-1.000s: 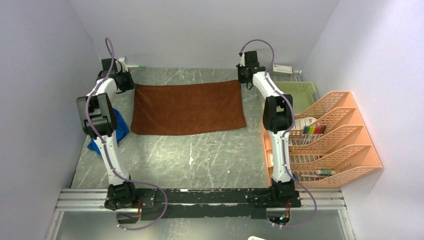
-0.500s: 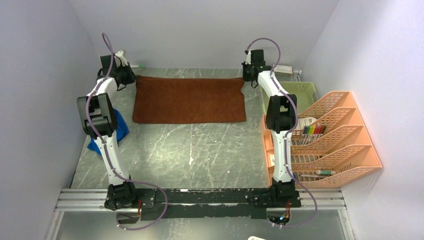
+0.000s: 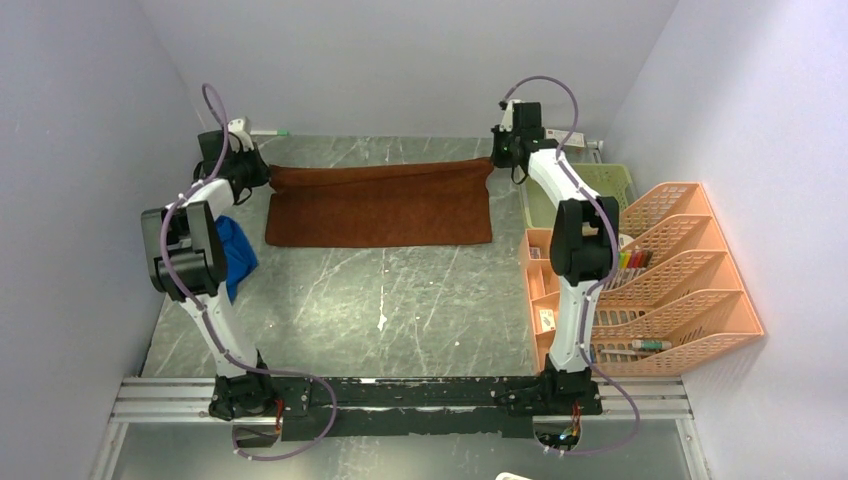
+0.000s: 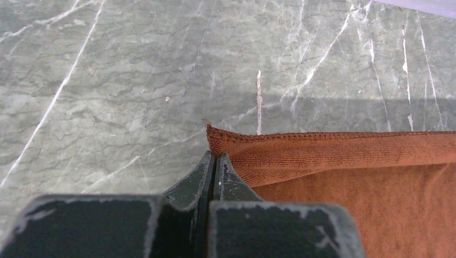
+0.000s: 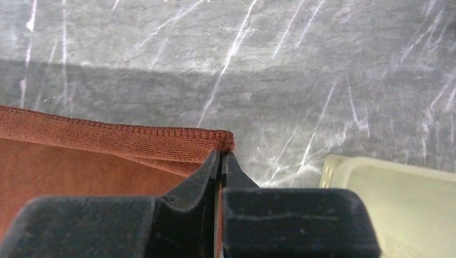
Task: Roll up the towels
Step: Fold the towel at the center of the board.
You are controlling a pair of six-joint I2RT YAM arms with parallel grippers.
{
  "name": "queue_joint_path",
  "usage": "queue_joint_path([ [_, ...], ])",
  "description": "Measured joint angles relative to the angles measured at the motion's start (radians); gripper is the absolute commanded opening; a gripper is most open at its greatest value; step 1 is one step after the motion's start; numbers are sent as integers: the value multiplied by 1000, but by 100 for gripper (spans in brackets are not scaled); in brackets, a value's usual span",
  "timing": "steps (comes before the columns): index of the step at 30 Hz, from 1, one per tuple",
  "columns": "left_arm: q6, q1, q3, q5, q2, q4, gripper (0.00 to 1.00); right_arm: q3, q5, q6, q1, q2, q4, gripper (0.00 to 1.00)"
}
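The rust-brown towel (image 3: 380,205) lies spread at the far middle of the table, its far edge lifted into a low ridge. My left gripper (image 3: 262,172) is shut on the towel's far left corner (image 4: 216,141). My right gripper (image 3: 494,160) is shut on the far right corner (image 5: 225,141). In both wrist views the black jaws meet with brown cloth pinched at their tips. The royal blue towel (image 3: 234,252) lies crumpled at the left, partly hidden behind the left arm.
A pale green basket (image 3: 588,188) stands at the far right, its rim also showing in the right wrist view (image 5: 344,172). An orange file rack (image 3: 665,280) with pens fills the right side. Walls close in on the left, far and right sides.
Both grippers have moved up, and the towel's far edge has risen off the table between them. The towel's near edge stays flat.
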Motion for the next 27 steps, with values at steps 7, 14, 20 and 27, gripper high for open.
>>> queue_joint_path([
  [7,-12,0,-132,-48,-88,62,7,-161,-17,7,6,-117,72,0],
  [14,-55,2,-298,-99,-155,78,7,-391,-27,21,18,-159,109,0],
  [20,-103,2,-393,-132,-242,86,7,-531,-30,48,22,-262,140,0],
  [27,-165,2,-505,-164,-342,125,7,-623,-18,71,24,-364,192,0],
])
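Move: The left hand's end of the lifted brown hem goes to the brown towel's near-left corner, about 15 cm back, 1 cm left and 8 cm below; the blue towel is some 17 cm back and 10 cm left, also below. The right hand's end goes to the near-right corner, roughly 18 cm back, level sideways and 9 cm below, with the green basket's middle 25 cm to its right and 4 cm back. Both closed grippers keep the brown hem pinched and draw it back about 11 cm, dipping, towards the near edge. ##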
